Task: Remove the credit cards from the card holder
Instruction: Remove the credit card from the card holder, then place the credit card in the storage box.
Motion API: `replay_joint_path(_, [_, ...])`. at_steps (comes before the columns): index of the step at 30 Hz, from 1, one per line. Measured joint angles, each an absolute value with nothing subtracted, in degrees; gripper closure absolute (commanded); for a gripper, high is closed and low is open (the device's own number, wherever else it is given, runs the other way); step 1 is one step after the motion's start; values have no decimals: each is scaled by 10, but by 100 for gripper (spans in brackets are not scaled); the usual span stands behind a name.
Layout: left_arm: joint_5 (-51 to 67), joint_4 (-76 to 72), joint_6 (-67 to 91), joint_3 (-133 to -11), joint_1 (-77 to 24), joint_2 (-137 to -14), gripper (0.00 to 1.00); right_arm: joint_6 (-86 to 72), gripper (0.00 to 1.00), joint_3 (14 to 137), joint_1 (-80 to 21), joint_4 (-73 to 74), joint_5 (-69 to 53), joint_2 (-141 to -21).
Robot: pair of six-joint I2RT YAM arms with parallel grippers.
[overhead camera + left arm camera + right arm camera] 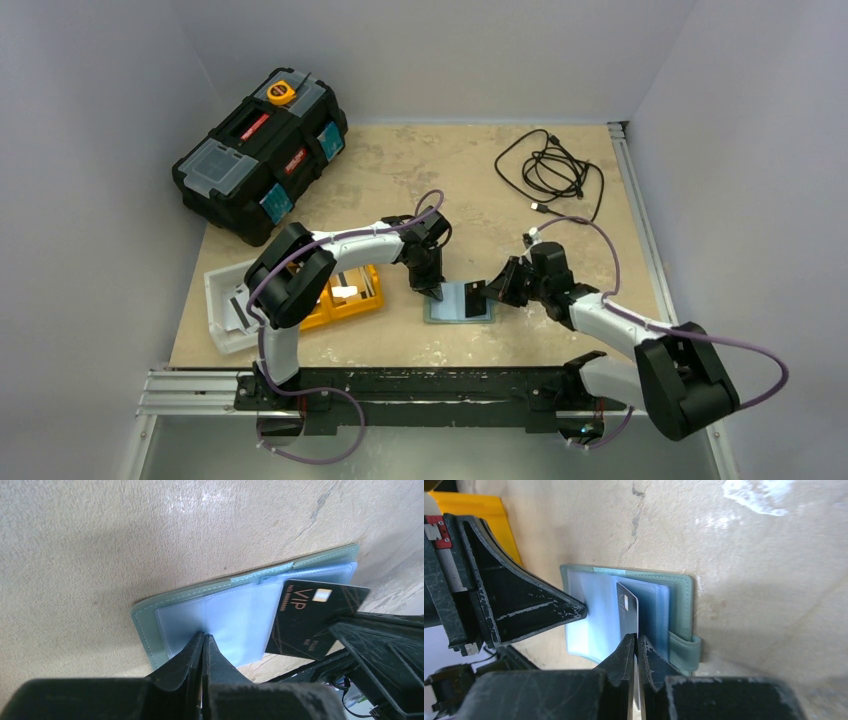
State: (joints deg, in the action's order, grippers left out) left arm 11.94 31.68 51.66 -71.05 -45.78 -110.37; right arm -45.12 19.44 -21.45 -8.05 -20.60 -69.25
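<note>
The card holder (447, 314) lies open on the table, grey-green with pale blue sleeves (235, 620). My left gripper (437, 291) is shut, and its tips (205, 636) press down on the left sleeves. My right gripper (490, 293) is shut on a dark credit card (310, 617) printed "VIP". The card stands edge-on between the fingers (636, 639) in the right wrist view and tilts up over the holder's right half (681, 605). I cannot tell whether its far end still sits in a sleeve. Any other cards are hidden.
A black toolbox (262, 150) stands at the back left. An orange two-compartment tray (345, 295) and a white tray (228, 310) sit left of the holder. A coiled black cable (550, 170) lies at the back right.
</note>
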Motion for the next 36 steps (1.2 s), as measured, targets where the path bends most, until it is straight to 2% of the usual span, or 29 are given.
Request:
replay_joint_path(10, [121, 316, 514, -710, -458, -1102, 99, -437, 100, 229, -214, 57, -156, -603])
replay_joint_path(16, [103, 347, 492, -710, -456, -1064, 56, -434, 100, 264, -214, 103, -157, -583])
replay_joint_path(20, [97, 368, 475, -711, -450, -988, 38, -434, 100, 291, -214, 104, -169, -582])
replay_joint_path(22, [103, 370, 467, -709, -439, -942, 32, -436, 100, 303, -214, 102, -184, -586])
replay_joint_path(29, [184, 335, 439, -656, -370, -801, 32, -479, 100, 318, -214, 29, -270, -623])
replay_joint_path(36, [275, 298, 439, -592, -329, -754, 38, -579, 100, 318, -215, -117, -364, -666])
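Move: The right hand already pinches the credit card by its right edge; the card's middle is about 3 cm left of it, 2 cm back and 1 cm lower, the card holder's about 7 cm left, 3 cm back and 3 cm down. From the closed left fingertips the card is some 9 cm right, level ahead, 1 cm up; the holder's middle is 5 cm right, 1 cm back, 1 cm below, and the yellow tray 27 cm left, 1 cm back, level in height. Right hand lifts the pinched card some 13 cm, then leftward too; left leaves the holder, rising 16 cm, opening. ##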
